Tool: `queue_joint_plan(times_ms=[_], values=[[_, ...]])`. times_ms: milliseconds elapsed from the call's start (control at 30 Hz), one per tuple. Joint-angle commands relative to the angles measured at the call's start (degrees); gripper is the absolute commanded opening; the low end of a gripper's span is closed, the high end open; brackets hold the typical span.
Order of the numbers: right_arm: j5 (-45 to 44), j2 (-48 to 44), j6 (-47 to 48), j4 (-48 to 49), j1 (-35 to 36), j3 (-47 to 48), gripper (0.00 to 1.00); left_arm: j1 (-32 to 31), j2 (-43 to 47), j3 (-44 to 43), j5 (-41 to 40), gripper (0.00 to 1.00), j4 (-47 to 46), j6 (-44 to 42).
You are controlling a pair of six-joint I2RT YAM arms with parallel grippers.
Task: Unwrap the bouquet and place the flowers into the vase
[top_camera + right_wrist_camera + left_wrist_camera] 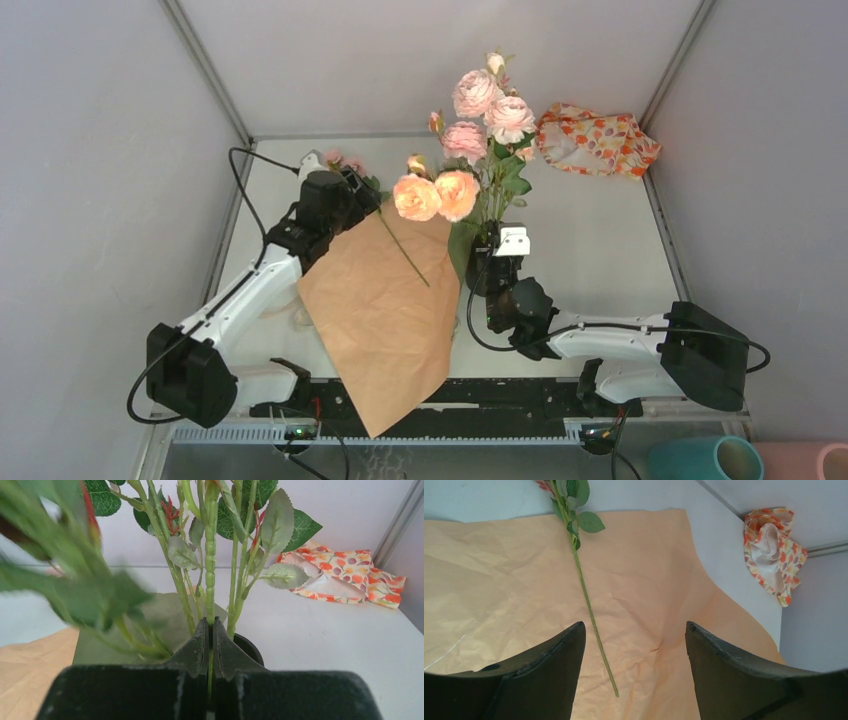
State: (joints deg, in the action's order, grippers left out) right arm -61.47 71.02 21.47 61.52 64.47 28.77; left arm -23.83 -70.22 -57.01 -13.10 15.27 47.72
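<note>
The bouquet is undone. Its orange-brown paper point(385, 320) lies spread at the table's front, draping over the near edge. A pink rose stem point(435, 196) rests across it. My left gripper point(345, 192) hovers open over that paper, and the thin green stem point(591, 617) lies between its fingers, untouched. Pink roses point(487, 110) stand upright in the black vase point(252, 650), with a sage-green sheet point(165, 612) just left of it. My right gripper point(210, 622) is shut on one green stem point(210, 570) just above the vase rim. From above, that gripper point(500, 240) covers most of the vase.
An orange-and-white patterned cloth point(598, 140) lies crumpled in the back right corner. A teal cylinder point(700, 460) and a pink one point(812, 462) stand beyond the front right edge. Grey walls close in the table on three sides.
</note>
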Motion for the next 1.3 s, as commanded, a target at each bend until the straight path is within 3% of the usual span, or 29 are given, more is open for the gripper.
queue_joint_plan(times_ms=[0,200,367,500,733,933,1267], values=[[-1.6,-1.5,-3.2,-1.1,0.7,0.1,0.05,1.2,-2.8,-1.8,3.2,0.77,-2.8,0.8],[-2.6,-4.1,-3.8,-2.3,0.7,0.1,0.29,1.8,-6.6,-2.0,3.7,0.76,-3.4,0.4],[-2.3,-8.0,-5.3,-5.0,0.7,0.1,0.58,2.2,-9.1,-2.3,3.0,0.75,-4.4,0.5],[-0.6,-13.6,-7.9,-8.6,0.7,0.3,0.73,2.7,-12.6,-5.3,2.6,0.75,-4.2,-0.4],[2.3,-24.5,-12.4,-18.2,0.5,2.9,0.85,4.8,-22.2,-15.0,0.6,0.74,2.1,-0.3],[4.4,-31.8,-16.1,-26.8,0.7,5.2,0.89,9.9,-32.7,-23.3,4.7,0.72,7.1,3.1],[5.8,-38.8,-19.1,-32.8,0.6,5.9,0.91,14.9,-44.1,-35.8,10.7,0.73,9.7,4.6]])
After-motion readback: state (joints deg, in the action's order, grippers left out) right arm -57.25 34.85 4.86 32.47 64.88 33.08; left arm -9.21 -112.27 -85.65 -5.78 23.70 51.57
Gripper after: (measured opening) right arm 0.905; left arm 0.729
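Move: The last rose, lying on the brown paper, has its leafy middle about 12 cm ahead of the left hand, 2 cm to its left and 21 cm below; the paper's middle is some 14 cm back, 2 cm to the right and 22 cm down. The black vase is directly under the right hand, which pinches a stem just above the rim, its middle about 2 cm ahead and 14 cm below. From the right hand the last rose lies roughly 19 cm ahead, 23 cm left and 24 cm down. The stem in the vase is let go as the right fingers open wide, then that hand rises about 11 cm while drawing right and back, rolling some 25 degrees with its left side up. Meanwhile the last rose is approached by the open left hand: down first, then level forward, then forward, down and left over the leafy stem, fingers tipping steeper. ##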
